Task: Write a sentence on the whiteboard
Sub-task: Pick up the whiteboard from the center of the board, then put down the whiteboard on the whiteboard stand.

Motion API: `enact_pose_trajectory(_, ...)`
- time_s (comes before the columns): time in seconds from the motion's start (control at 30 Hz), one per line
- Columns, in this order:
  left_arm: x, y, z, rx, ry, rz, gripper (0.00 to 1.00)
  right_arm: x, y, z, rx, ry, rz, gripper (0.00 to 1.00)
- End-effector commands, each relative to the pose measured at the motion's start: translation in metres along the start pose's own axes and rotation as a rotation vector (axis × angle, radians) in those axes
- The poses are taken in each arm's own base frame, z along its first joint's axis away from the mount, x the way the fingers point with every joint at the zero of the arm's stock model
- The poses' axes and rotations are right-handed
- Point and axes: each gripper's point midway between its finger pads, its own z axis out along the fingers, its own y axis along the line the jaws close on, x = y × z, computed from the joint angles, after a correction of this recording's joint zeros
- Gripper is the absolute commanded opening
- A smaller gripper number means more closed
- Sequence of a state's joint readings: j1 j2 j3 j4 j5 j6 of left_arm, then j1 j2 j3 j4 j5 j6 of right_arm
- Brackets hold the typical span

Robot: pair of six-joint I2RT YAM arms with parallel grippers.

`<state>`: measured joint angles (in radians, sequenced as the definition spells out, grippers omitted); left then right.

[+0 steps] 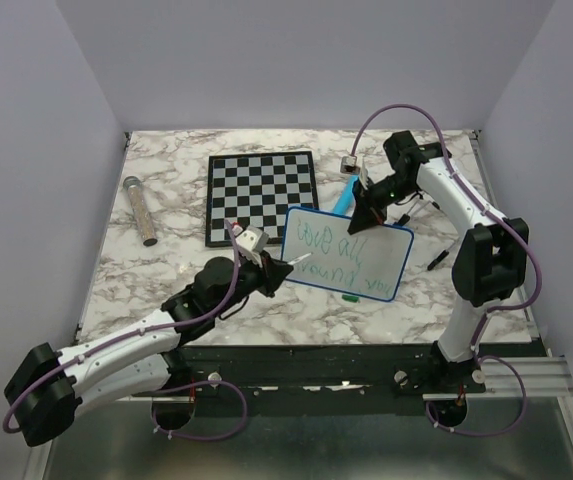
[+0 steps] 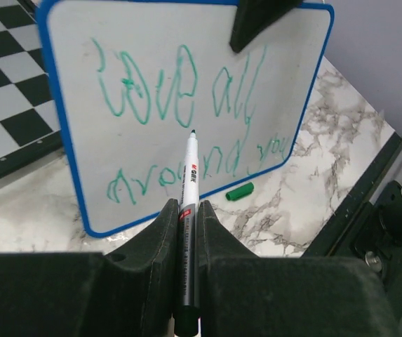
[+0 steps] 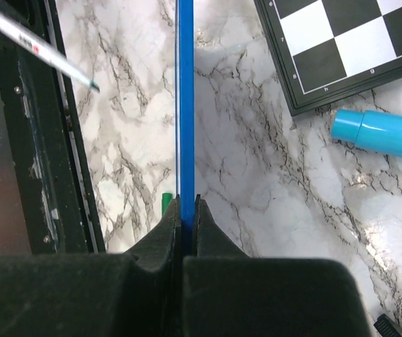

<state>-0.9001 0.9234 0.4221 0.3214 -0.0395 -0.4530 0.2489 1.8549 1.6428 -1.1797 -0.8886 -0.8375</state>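
Observation:
The whiteboard (image 1: 391, 262) stands tilted on the marble table, blue-rimmed, its face (image 2: 151, 28) toward the left wrist view. Its top edge (image 3: 185, 105) is pinched by my right gripper (image 3: 187, 200), which is shut on it (image 1: 366, 215). The sentence (image 2: 179, 91) runs in green loopy letters in two rows (image 1: 341, 250). My left gripper (image 2: 189, 203) is shut on a grey and white marker (image 2: 189, 175), whose tip sits between the two rows. I cannot tell whether the tip touches the board. The left gripper (image 1: 284, 270) hovers by the board's left edge.
A green marker cap (image 2: 240, 191) lies just below the board (image 1: 351, 298). A black-and-white checkered board (image 1: 261, 195) lies behind it, with a light blue tube (image 3: 383, 133) beside it. A grey glittery cylinder (image 1: 141, 210) rests far left, a black pen (image 1: 437, 262) at right.

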Motion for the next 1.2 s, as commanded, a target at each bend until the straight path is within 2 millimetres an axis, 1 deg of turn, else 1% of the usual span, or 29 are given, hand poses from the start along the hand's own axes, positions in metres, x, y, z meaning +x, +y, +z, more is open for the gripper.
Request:
enact_pose_trajectory(0.0,-0.011,0.024,-0.021,-0.096,-0.039,0.032,0.0,-0.013,0.012,-0.024,0.02,-0.041,-0.113,0.0)
enact_pose_trajectory(0.07,-0.011,0.032,-0.026,-0.121,-0.033,0.046,0.0,-0.013,0.014,-0.031,0.041,-0.036,-0.125,0.01)
enact_pose_trajectory(0.1,-0.017,0.031,-0.03,-0.12,-0.052,0.047,0.0,-0.012,0.015,-0.033,0.048,-0.031,-0.126,0.0)
enact_pose_trajectory(0.13,-0.018,0.032,-0.032,-0.122,-0.056,0.055,0.0,-0.013,0.019,-0.038,0.061,-0.035,-0.132,0.01)
enact_pose_trajectory(0.2,-0.02,0.035,-0.036,-0.135,-0.06,0.062,0.0,-0.01,0.02,-0.045,0.078,-0.031,-0.121,0.0)
enact_pose_trajectory(0.33,-0.022,0.035,-0.041,-0.126,-0.075,0.064,0.0,-0.005,0.022,-0.064,0.11,-0.021,-0.103,0.0)
enact_pose_trajectory(0.37,-0.022,0.034,-0.041,-0.125,-0.079,0.062,0.0,-0.007,0.02,-0.075,0.133,-0.028,-0.104,0.01)
enact_pose_trajectory(0.4,-0.021,0.033,-0.041,-0.117,-0.078,0.06,0.0,-0.004,0.025,-0.079,0.127,-0.019,-0.096,0.0)
enact_pose_trajectory(0.47,-0.021,0.031,-0.04,-0.104,-0.085,0.059,0.0,0.0,0.023,-0.094,0.155,-0.023,-0.077,0.0)
enact_pose_trajectory(0.53,-0.021,0.029,-0.04,-0.092,-0.086,0.064,0.0,0.002,0.028,-0.108,0.18,-0.019,-0.072,0.0)
enact_pose_trajectory(0.57,-0.022,0.03,-0.039,-0.093,-0.09,0.065,0.0,0.007,0.024,-0.118,0.216,-0.011,-0.058,0.01)
enact_pose_trajectory(0.6,-0.022,0.029,-0.039,-0.089,-0.088,0.068,0.0,0.005,0.024,-0.128,0.249,-0.013,-0.059,0.0)
enact_pose_trajectory(0.63,-0.022,0.029,-0.039,-0.085,-0.085,0.076,0.0,0.004,0.023,-0.133,0.269,-0.015,-0.057,0.0)
enact_pose_trajectory(0.67,-0.021,0.029,-0.039,-0.084,-0.082,0.079,0.0,0.008,0.015,-0.152,0.327,-0.034,-0.025,0.0)
enact_pose_trajectory(0.7,-0.02,0.028,-0.039,-0.082,-0.08,0.082,0.0,0.009,0.012,-0.161,0.358,-0.041,-0.002,0.01)
enact_pose_trajectory(0.73,-0.022,0.028,-0.039,-0.081,-0.082,0.085,0.0,0.004,0.006,-0.175,0.403,-0.048,-0.007,0.0)
enact_pose_trajectory(0.77,-0.022,0.027,-0.038,-0.075,-0.082,0.087,0.0,0.01,-0.002,-0.19,0.453,-0.036,0.021,0.0)
enact_pose_trajectory(0.8,-0.021,0.027,-0.038,-0.073,-0.083,0.088,0.0,0.012,-0.005,-0.198,0.47,-0.037,0.044,0.0)
enact_pose_trajectory(0.83,-0.022,0.027,-0.039,-0.073,-0.084,0.09,0.0,0.007,-0.014,-0.21,0.504,-0.045,0.043,0.0)
enact_pose_trajectory(0.87,-0.023,0.027,-0.039,-0.072,-0.087,0.094,0.0,0.013,-0.019,-0.222,0.537,-0.044,0.072,0.0)
enact_pose_trajectory(0.93,-0.023,0.026,-0.039,-0.068,-0.087,0.096,0.0,0.014,-0.027,-0.234,0.579,-0.044,0.096,0.0)
enact_pose_trajectory(0.97,-0.023,0.026,-0.039,-0.07,-0.088,0.096,0.0,0.018,-0.033,-0.242,0.607,-0.033,0.108,0.01)
enact_pose_trajectory(1.07,-0.023,0.026,-0.039,-0.066,-0.088,0.096,0.0,0.028,-0.041,-0.248,0.628,-0.016,0.148,0.0)
enact_pose_trajectory(1.17,-0.022,0.026,-0.039,-0.067,-0.083,0.102,0.0,0.039,-0.044,-0.248,0.625,-0.007,0.184,0.01)
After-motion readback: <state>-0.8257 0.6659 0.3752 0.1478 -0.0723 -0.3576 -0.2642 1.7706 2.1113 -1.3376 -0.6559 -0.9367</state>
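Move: The right hand already has the whiteboard by its far edge; the board's stand lies some 21 cm to its right and 6 cm ahead, roughly 15 cm below. A light-blue tube lies about 14 cm ahead and 2 cm left of this hand, and the green cap 15 cm back and 1 cm left, both on the table. From the left hand, holding the marker, the stand is about 20 cm ahead and 37 cm right; the whiteboard's middle is 9 cm ahead and 14 cm right. Keeping its pinch on the whiteboard's far edge, the right hand carries it slowly at first, then faster, some 22 cm to the right, rising about 14 cm and reaching forward, towards the space above the stand. The wrist swings about 30 degrees clockwise while its forward side tips up. The left hand, still gripping the marker, draws about 5 cm left, away from the board. ##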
